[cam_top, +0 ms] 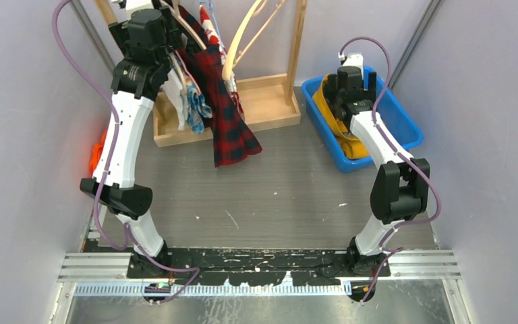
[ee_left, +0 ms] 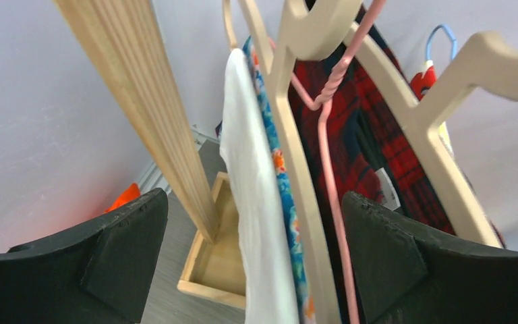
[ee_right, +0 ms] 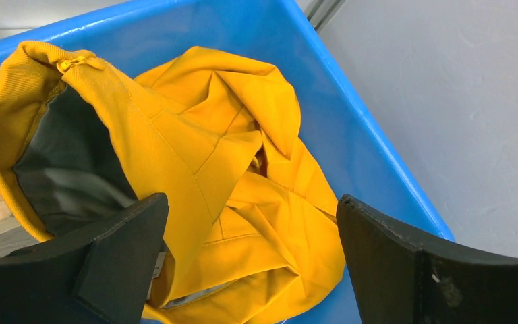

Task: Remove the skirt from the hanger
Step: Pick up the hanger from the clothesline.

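A yellow skirt (ee_right: 243,135) with a zip and dark lining lies crumpled in the blue bin (ee_right: 351,108), off any hanger. My right gripper (ee_right: 253,202) hangs open just above it, holding nothing. In the top view that skirt (cam_top: 354,147) shows beside the right gripper (cam_top: 351,71). At the rack, my left gripper (ee_left: 253,202) is open, with its jaws on either side of a white and blue floral garment (ee_left: 253,155), its wooden hanger (ee_left: 297,169) and a pink hanger (ee_left: 330,169). A red plaid garment (cam_top: 226,108) hangs beside them.
The wooden rack has a tray base (cam_top: 263,101) and an upright post (ee_left: 141,101) close to my left finger. An empty wooden hanger (cam_top: 239,40) hangs at the right of the rack. An orange item (cam_top: 96,152) lies by the left wall. Grey walls close both sides.
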{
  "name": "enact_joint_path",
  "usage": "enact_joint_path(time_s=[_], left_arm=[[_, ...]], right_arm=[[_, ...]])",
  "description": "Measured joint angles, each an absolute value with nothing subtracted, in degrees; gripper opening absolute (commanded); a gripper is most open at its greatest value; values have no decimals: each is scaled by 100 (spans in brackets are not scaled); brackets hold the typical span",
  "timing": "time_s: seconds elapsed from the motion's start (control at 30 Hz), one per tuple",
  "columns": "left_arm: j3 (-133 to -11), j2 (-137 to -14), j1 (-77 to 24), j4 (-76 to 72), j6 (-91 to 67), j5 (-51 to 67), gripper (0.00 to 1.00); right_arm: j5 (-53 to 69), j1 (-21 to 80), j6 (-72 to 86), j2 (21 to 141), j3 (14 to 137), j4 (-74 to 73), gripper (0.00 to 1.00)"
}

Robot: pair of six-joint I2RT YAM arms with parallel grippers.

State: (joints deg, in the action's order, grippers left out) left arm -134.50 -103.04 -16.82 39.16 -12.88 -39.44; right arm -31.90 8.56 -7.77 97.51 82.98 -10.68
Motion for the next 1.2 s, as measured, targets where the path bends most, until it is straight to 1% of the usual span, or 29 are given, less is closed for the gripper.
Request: enact_joint_path(time_s=[0.27,0.43,0.57,0.73,1.03,1.2], left_arm=[[-13174,-10210,-1352,4158,-1461,-4110,99],[-13176,-10210,-1212,4335,-1225,-4493,100],[-13176,-10200,-1127,4318,-1035,-4556,100],[-13126,-10193,-1085,4130,-825,-4333,100],[-12296,-10154,-1009,3155,-283,-3529,100],[-12158,-10160,-996,2674,8,-3374,95]], right_arm=[[-3183,858,-666,9854,8298,-1074,100],[-3186,856,-582,9854,8285,-1070,100],[-3177,849,-530,9876,8241,-1074,100],[-3142,845,-460,9929,8239,-1079,100],[-3079,810,-469,9966,8383,-1107,100],[-3081,779,-574,9966,8497,-1087,100]])
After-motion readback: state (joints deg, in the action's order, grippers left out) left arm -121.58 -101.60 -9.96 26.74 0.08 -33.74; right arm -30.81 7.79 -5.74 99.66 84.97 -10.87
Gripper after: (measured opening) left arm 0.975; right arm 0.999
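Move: The nearest wooden hanger, with the white skirt, hangs edge-on about 6 cm ahead of the left hand point, roughly level with it. The pink hanger is just right of it, about 7 cm ahead and 3 to the hand's right, and the red plaid garment's hanger is 8 ahead and 7 right. The rack's post rises about 10 cm ahead and 9 left. From the right hand the wooden hanger is roughly 50 cm left, 5 ahead and 22 higher. With fingers wide open, the left hand first sweeps about 6 cm left, sinking 2 cm, easing slightly back and turning some 10 degrees counter-clockwise, towards the rack's post. Then it unwinds that turn and reaches about 4 cm forward, edging 2 cm right and dipping a little more, its left side rolled up about 10 degrees, so that the skirt's wooden hanger stands between the open fingers and the pink one shows out past the right finger, with no grip yet. ##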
